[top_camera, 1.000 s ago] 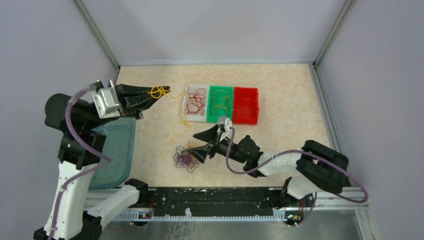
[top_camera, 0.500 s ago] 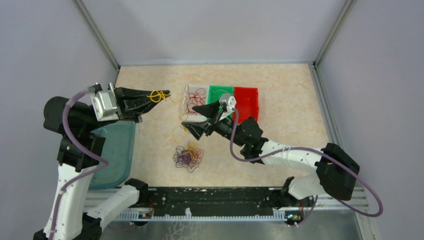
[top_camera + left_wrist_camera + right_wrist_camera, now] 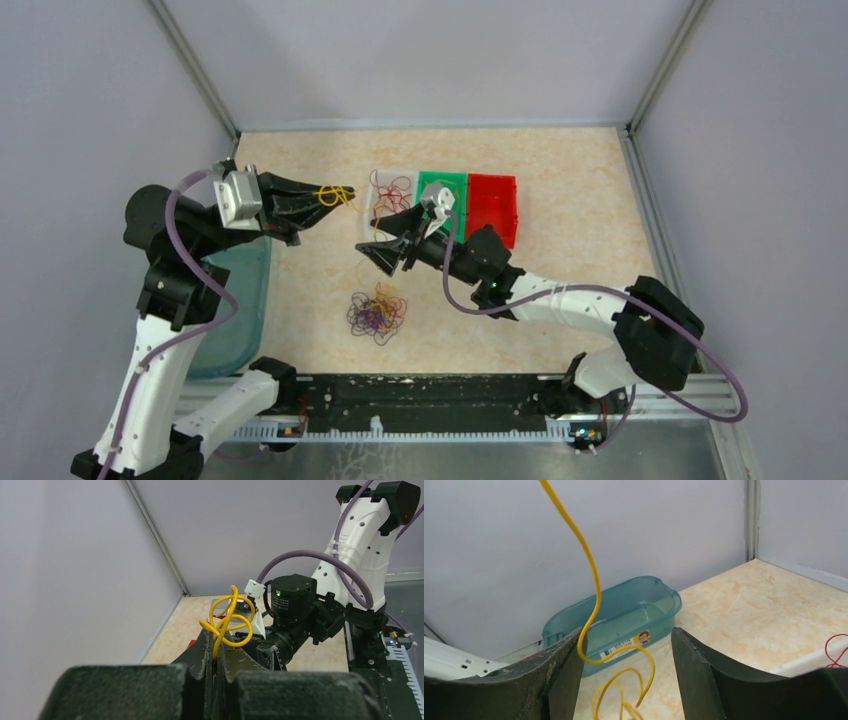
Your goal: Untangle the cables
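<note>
My left gripper (image 3: pixel 338 196) is shut on a yellow cable (image 3: pixel 331 195) and holds it in the air, left of the white tray. In the left wrist view the yellow cable (image 3: pixel 227 622) loops in a knot just above the closed fingertips (image 3: pixel 206 647). A strand of the yellow cable (image 3: pixel 593 592) hangs down between the fingers of my right gripper (image 3: pixel 624 652), which is open, close to its left finger and not pinched. My right gripper (image 3: pixel 372 233) hovers just right of the left one. A tangle of purple, red and yellow cables (image 3: pixel 376 312) lies on the table below.
A white tray (image 3: pixel 372 224) holds red wires, a green tray (image 3: pixel 452 180) holds yellow ones, and a red tray (image 3: pixel 492 210) stands beside them. A teal basin (image 3: pixel 238 300) sits at the left, also in the right wrist view (image 3: pixel 624 607).
My right gripper has lifted from beside the tangle and moved up and left to the hanging yellow strand. My left gripper has shifted a little to the right, still gripping the yellow cable.
</note>
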Motion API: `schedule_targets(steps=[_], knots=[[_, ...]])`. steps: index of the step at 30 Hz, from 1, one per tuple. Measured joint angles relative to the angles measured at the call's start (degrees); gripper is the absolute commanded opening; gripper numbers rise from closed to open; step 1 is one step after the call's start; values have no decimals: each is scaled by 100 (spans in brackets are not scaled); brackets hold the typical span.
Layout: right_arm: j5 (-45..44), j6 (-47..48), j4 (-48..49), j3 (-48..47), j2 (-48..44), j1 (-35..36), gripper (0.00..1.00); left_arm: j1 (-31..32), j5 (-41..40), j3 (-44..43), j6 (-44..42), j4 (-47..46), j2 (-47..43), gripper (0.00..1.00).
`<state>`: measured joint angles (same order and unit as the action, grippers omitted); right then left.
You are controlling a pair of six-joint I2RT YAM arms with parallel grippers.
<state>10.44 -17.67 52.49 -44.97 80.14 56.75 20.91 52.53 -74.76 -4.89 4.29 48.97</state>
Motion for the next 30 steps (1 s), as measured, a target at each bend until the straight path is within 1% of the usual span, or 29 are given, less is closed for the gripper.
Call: schedule_targets(steps=[2,4,5,6,7,8,9,10,13,15,16,18,19,21,23,25,30], knots=[[-2,17,-17,-35,13,-2,43,0,-2,9,37,-13,26,0],[-2,39,-31,-59,20,-11,23,0,0,9,66,-42,33,0],[-2,63,-31,-59,20,-20,10,0,0,9,79,-52,31,0],[-2,46,-33,-59,20,-33,5,0,0,9,83,-61,22,0],[-9,66,-44,-59,20,-46,1,0,-2,13,83,-74,15,1],[-22,46,-63,-63,20,-68,0,0,-7,37,83,-94,0,6],[-44,33,-107,-81,20,-92,0,0,-15,83,83,-98,-15,16],[-68,22,-142,-92,20,-122,0,0,-31,136,79,-101,-33,28],[-179,-85,-216,-92,9,-315,0,2,-98,444,11,-76,-149,55],[-256,-214,-308,-92,-9,-496,0,0,-125,719,-190,181,-170,76],[-299,-280,-345,-92,-28,-601,0,2,-129,754,-234,232,-166,82],[-411,-446,-415,-92,-92,-831,0,22,-168,883,-643,693,-52,92],[-463,-518,-435,-92,-127,-931,0,46,-208,909,-870,951,31,97],[-601,-658,-476,-92,-214,-1141,0,129,-358,918,-1362,1523,245,100],[-721,-748,-518,-92,-289,-1314,0,184,-590,933,-1823,2072,466,100],[-802,-789,-551,-92,-339,-1469,0,190,-809,988,-2155,2426,549,100],[-1012,-743,-929,-247,-337,-1825,0,199,-1209,1023,-2559,2824,455,100]])
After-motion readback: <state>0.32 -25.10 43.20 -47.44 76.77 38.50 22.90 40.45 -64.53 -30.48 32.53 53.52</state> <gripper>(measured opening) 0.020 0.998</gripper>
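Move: Between the right hand's open fingers hangs a strand of the yellow cable, about 1 cm to the left of its hand point; the green bin lies some 20 cm ahead, 12 cm right and 30 cm below, the white bin 20 cm ahead and straight in line, equally low, and the tangled pile about 3 cm back, 2 cm left and 31 cm below. From the left hand, still pinching the yellow cable higher up, the right gripper is roughly 4 cm ahead, level sideways and 18 cm below. Closing on the hanging yellow strand, the right fingers pinch it; the right hand then carries the cable about 13 cm forward and 11 cm right at nearly constant height towards the green bin, turning some 25 degrees clockwise. The left hand first holds still, then opens wide to let go and sinks about 18 cm while easing 6 cm forward, its fingers tipping downward. ##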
